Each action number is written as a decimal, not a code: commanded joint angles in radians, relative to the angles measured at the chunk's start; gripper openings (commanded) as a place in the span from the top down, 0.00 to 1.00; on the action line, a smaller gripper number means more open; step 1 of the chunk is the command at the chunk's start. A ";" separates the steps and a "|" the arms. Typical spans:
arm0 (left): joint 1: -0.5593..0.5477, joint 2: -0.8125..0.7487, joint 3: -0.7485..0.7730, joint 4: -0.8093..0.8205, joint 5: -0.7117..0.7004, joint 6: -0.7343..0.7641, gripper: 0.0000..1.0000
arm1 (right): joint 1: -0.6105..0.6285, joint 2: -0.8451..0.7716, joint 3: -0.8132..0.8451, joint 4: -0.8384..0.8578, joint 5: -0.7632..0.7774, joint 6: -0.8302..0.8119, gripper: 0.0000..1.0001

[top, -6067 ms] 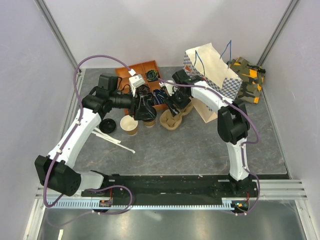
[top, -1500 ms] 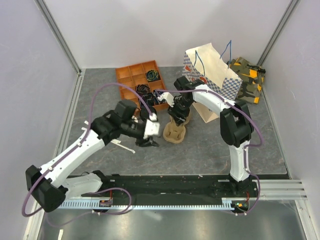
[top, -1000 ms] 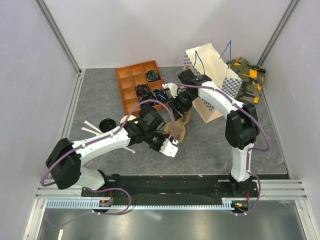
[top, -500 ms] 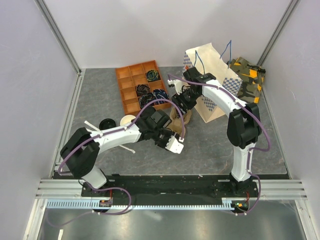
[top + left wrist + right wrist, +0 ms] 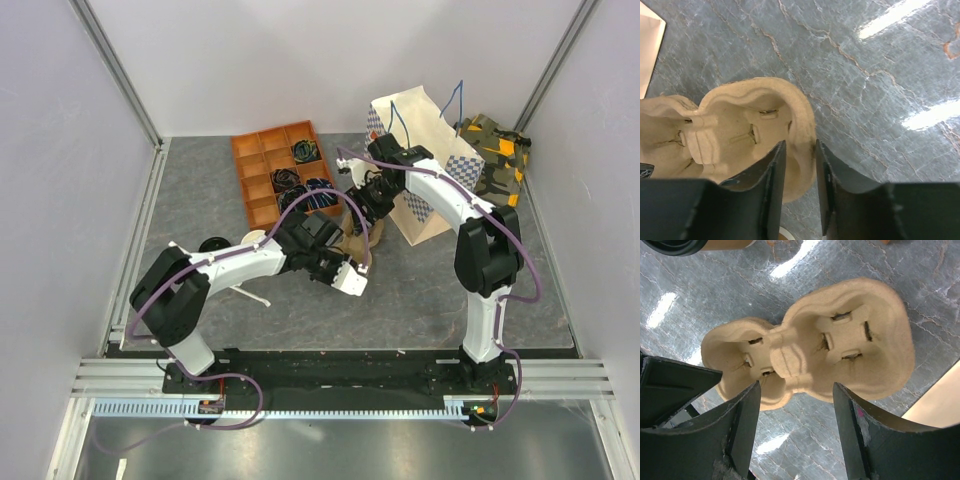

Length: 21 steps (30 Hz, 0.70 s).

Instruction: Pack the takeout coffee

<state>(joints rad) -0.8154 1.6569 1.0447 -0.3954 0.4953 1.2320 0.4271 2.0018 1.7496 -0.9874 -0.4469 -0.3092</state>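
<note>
The takeout coffee (image 5: 675, 244) shows only as a black lid edge and a brown wall at the top left of the right wrist view. In the top view it is hidden under my left arm. A tan pulp two-cup carrier (image 5: 362, 240) lies empty on the table and also shows in the right wrist view (image 5: 810, 345). My left gripper (image 5: 355, 265) is shut on the carrier's near rim (image 5: 800, 150), one finger inside the cup well and one outside. My right gripper (image 5: 796, 390) is open and empty, hovering just above the carrier (image 5: 368, 215).
A white paper bag (image 5: 430, 150) with blue handles stands open right of the carrier. An orange divided tray (image 5: 280, 170) is at the back left. A lidless tan cup (image 5: 255, 240), a loose black lid (image 5: 210, 247) and white sticks (image 5: 245, 293) lie left. A camouflage cloth (image 5: 495, 160) is at the back right.
My left arm swung from the cups on the left to the carrier's near end and closed its fingers over the rim. My right gripper stayed over the carrier's far end.
</note>
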 commanded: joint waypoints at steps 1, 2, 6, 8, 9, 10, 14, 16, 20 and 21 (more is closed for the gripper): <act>0.009 0.011 0.061 -0.011 0.015 0.035 0.67 | -0.008 -0.054 0.001 0.006 -0.009 0.005 0.32; 0.009 0.009 0.067 -0.016 0.020 0.032 0.71 | -0.010 -0.054 0.002 0.006 -0.010 0.004 0.32; 0.010 0.009 0.083 -0.040 0.019 0.029 0.80 | -0.010 -0.054 0.008 0.006 -0.012 0.002 0.32; 0.013 0.010 0.090 -0.046 0.017 0.020 0.85 | -0.011 -0.054 0.010 0.006 -0.013 0.004 0.32; 0.016 0.012 0.092 -0.046 0.017 0.018 0.87 | -0.013 -0.055 0.011 0.006 -0.013 0.005 0.32; 0.016 0.007 0.092 -0.048 0.015 0.012 0.91 | -0.011 -0.055 0.013 0.006 -0.015 0.005 0.32; 0.016 0.001 0.090 -0.045 0.005 0.001 0.98 | -0.013 -0.060 0.011 0.007 -0.019 0.005 0.32; 0.016 -0.002 0.089 -0.027 -0.004 -0.019 0.98 | -0.016 -0.061 0.010 0.007 -0.030 0.005 0.31; 0.018 -0.029 0.064 0.007 -0.012 -0.020 0.98 | -0.016 -0.066 0.013 0.006 -0.035 0.005 0.30; 0.018 -0.032 0.061 0.015 -0.012 -0.022 0.98 | -0.017 -0.066 0.014 0.007 -0.035 0.004 0.30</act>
<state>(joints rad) -0.8024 1.6634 1.1007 -0.4332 0.4908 1.2282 0.4149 1.9953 1.7496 -0.9878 -0.4553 -0.3092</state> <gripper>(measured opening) 0.027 0.692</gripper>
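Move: The cup carrier's middle is about 8 cm ahead of the left hand, 4 cm to its right and 2 cm lower; the open fingers already straddle its near-end rim. The lidded cup stands some 7 cm ahead and 12 cm to the left, the paper bag roughly 19 cm ahead and 15 cm to the right. From the right hand, the carrier's middle is about 6 cm below, 2 cm left and 1 cm back. The left fingers shut from nearly half open and pinch the near-end rim of the cup carrier, one finger inside the cup well and one outside. While closing, the hand eases up and forward, about 1 cm each way, without turning the wrist. The right hand stays put over the carrier's waist, fingers still open. ##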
